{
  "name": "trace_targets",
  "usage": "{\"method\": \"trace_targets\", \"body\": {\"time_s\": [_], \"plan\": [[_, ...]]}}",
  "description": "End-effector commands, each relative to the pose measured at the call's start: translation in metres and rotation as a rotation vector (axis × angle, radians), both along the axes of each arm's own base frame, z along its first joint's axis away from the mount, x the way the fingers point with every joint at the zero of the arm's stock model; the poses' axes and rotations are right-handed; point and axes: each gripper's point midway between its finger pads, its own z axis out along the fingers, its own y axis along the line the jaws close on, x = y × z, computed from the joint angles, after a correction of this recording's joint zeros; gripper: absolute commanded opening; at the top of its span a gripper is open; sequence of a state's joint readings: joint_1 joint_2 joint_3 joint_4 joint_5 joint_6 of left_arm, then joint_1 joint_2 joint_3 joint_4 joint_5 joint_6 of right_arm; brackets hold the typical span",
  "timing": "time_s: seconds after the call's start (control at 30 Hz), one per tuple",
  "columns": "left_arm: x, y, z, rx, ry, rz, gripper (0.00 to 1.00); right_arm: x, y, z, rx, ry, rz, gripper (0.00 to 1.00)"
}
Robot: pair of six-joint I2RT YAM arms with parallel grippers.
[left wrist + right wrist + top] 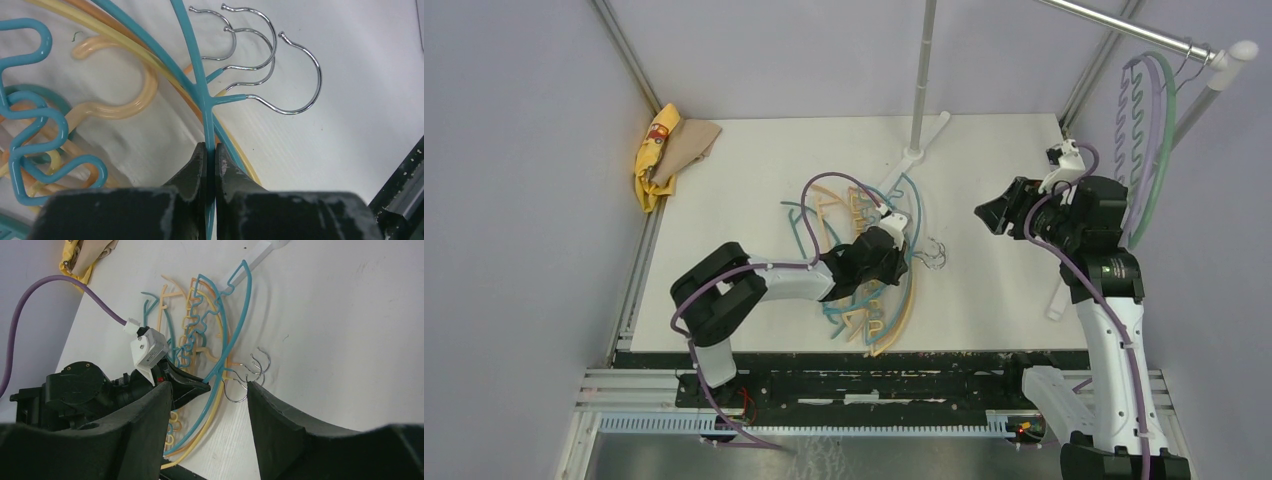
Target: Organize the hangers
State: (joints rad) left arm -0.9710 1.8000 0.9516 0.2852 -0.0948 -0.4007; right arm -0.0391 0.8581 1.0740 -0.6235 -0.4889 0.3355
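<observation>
A heap of teal and tan-orange hangers (864,290) lies on the white table (754,170) in front of the left arm. My left gripper (210,150) is shut on the thin arm of a teal hanger (192,50), just below its metal hook (300,95). Three more hooks (260,55) fan out beside it. Seen from above, the left gripper (902,238) sits at the heap's right edge. My right gripper (989,215) hovers open and empty to the right, looking down on the heap (210,335). Lilac and green hangers (1146,130) hang on the rail.
A clothes rail (1124,25) runs across the back right, with its upright pole (921,90) standing behind the heap. A yellow-and-tan cloth (669,150) lies at the back left corner. The table's black front edge (400,185) is close to the left gripper.
</observation>
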Motion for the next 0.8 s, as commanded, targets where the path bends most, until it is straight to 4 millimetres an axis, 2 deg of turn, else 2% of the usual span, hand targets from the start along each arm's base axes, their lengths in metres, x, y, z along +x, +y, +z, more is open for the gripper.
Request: {"method": "trace_targets", "body": {"time_s": [0.0,0.07,0.13,0.27,0.37,0.5,0.63,0.77], "plan": [[0.01,-0.01,0.039,-0.068,-0.073,-0.017,0.03,0.001,0.006,0.007,0.013,-0.046,0.023,0.65],[0.009,-0.006,0.062,-0.097,-0.094,-0.012,0.03,-0.002,0.011,0.002,0.017,-0.034,0.055,0.65],[0.008,-0.001,0.093,-0.132,-0.128,0.006,0.03,-0.005,0.018,0.0,0.021,-0.032,0.086,0.65],[0.019,0.021,0.138,-0.167,-0.198,0.105,0.03,-0.016,0.042,0.009,0.053,-0.058,0.199,0.66],[0.038,0.042,0.169,-0.223,-0.215,0.208,0.03,-0.027,0.061,0.009,0.056,-0.059,0.274,0.68],[0.063,0.066,0.198,-0.355,-0.181,0.319,0.03,-0.032,0.077,-0.006,0.046,-0.029,0.31,0.68],[0.072,0.071,0.234,-0.591,-0.118,0.354,0.03,-0.03,0.095,-0.021,0.049,-0.028,0.34,0.68],[0.069,0.06,0.267,-0.811,-0.04,0.33,0.03,-0.021,0.111,-0.031,0.04,-0.04,0.359,0.69]]}}
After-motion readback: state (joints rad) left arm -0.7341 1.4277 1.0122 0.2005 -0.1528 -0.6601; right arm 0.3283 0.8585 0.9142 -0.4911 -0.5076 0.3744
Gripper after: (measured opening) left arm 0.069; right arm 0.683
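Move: The left hand already grips the top blue hanger's rim just below its neck, a few centimetres above the table; the open right gripper that it is taken to hangs about 15 cm to its right, level with it forward, and some 24 cm higher. The other hangers' hooks lie about 8 cm ahead and 6 cm right of the left hand. From the right hand, the gripped hanger's middle is roughly 19 cm left, 6 cm ahead and 25 cm below. Keeping its shut grip on the blue hanger, the left hand lifts it off the pile, nearly straight up at first, some 18 cm in all, then also swings forward and left about 8 cm each way while the wrist rolls its right side up and turns counter-clockwise. The right hand, fingers still open and empty, sweeps left about 10 cm towards the rising hanger, easing back and down a little and turning some 20 degrees counter-clockwise. ##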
